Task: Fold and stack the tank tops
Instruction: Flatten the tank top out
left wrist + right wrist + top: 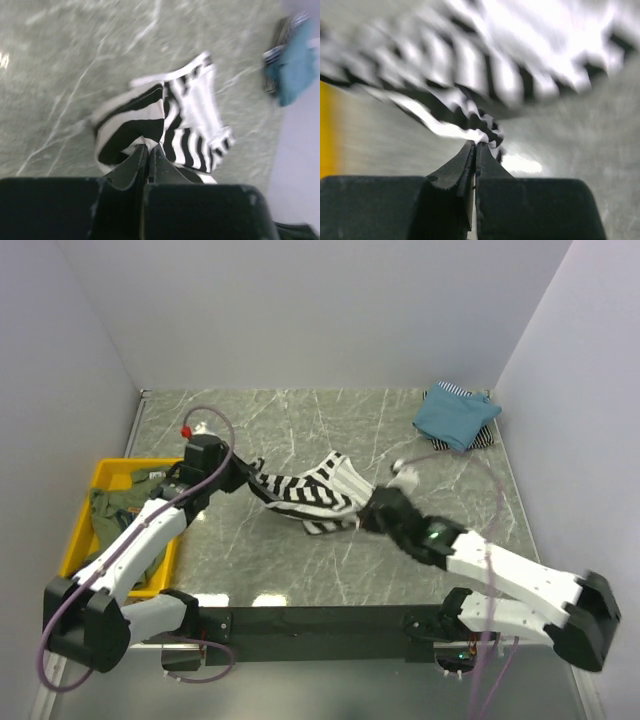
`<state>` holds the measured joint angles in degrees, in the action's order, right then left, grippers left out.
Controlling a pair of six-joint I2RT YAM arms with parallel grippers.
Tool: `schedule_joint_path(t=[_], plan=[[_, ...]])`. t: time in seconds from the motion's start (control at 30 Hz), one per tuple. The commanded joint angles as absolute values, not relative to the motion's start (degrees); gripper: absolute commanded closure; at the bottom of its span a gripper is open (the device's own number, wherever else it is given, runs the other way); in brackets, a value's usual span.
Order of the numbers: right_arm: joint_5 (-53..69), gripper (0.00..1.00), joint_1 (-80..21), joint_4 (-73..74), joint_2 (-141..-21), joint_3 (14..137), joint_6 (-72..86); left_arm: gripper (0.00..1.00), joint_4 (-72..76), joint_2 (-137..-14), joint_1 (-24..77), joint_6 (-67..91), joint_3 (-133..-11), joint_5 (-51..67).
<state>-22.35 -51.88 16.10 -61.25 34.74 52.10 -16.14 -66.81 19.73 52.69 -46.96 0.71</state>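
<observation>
A black-and-white striped tank top (312, 492) hangs rumpled between my grippers over the middle of the table. My left gripper (250, 480) is shut on its left edge; in the left wrist view the cloth (150, 120) is pinched at the tips of the left gripper (148, 146). My right gripper (362, 518) is shut on the top's near right edge, and the right wrist view shows a fold of the striped cloth (485, 131) caught at the tips of the right gripper (475, 144). A teal-blue tank top (455, 418) lies folded at the back right on a pinstriped one (448, 391).
A yellow plastic bin (105, 476) stands at the left with an olive-green top (125, 505) in it. Grey walls close the table at the back and sides. The arm bases and a black bar (310, 620) run along the near edge.
</observation>
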Motion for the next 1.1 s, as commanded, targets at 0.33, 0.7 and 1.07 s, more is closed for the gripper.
schedule_joint_path(t=[0.33, 0.7, 1.07], plan=[[-27.5, 1.00, -38.5, 31.9, -62.4, 94.9, 26.8, 0.99, -20.5, -55.8, 14.9, 57.0, -70.9, 3.7], [-27.4, 1.00, -37.4, 35.3, -66.9, 106.3, 24.1, 1.00, -17.4, -51.1, 14.9, 64.1, -74.1, 0.8], [-5.4, 1.00, -20.2, 25.6, -90.0, 119.7, 24.6, 0.99, 1.8, -79.4, 7.3, 68.4, -85.7, 15.3]])
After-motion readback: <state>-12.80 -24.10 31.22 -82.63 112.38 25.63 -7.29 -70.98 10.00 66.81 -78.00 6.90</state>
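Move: The striped tank top sags in a crumpled band between the two shut grippers. Its middle lies about 15 cm to the right of the left hand, nearly level with it and some 12 cm lower. From the right hand it is roughly 11 cm ahead, 9 cm left and 7 cm below. The teal top on the folded stack sits about 30 cm ahead and 29 cm right of the right hand. The yellow bin is around 32 cm left and 6 cm back of the left hand. The striped tank top, still pinched at two corners, is swept up off the table by both arms: the right hand rises about 40 cm while easing forward and right, the left about 30 cm, drawing slightly back, and both tip their fingers upward. After a brief hover at the top, both swing forward, some 10 cm, to fling the cloth outward, still gripping. ##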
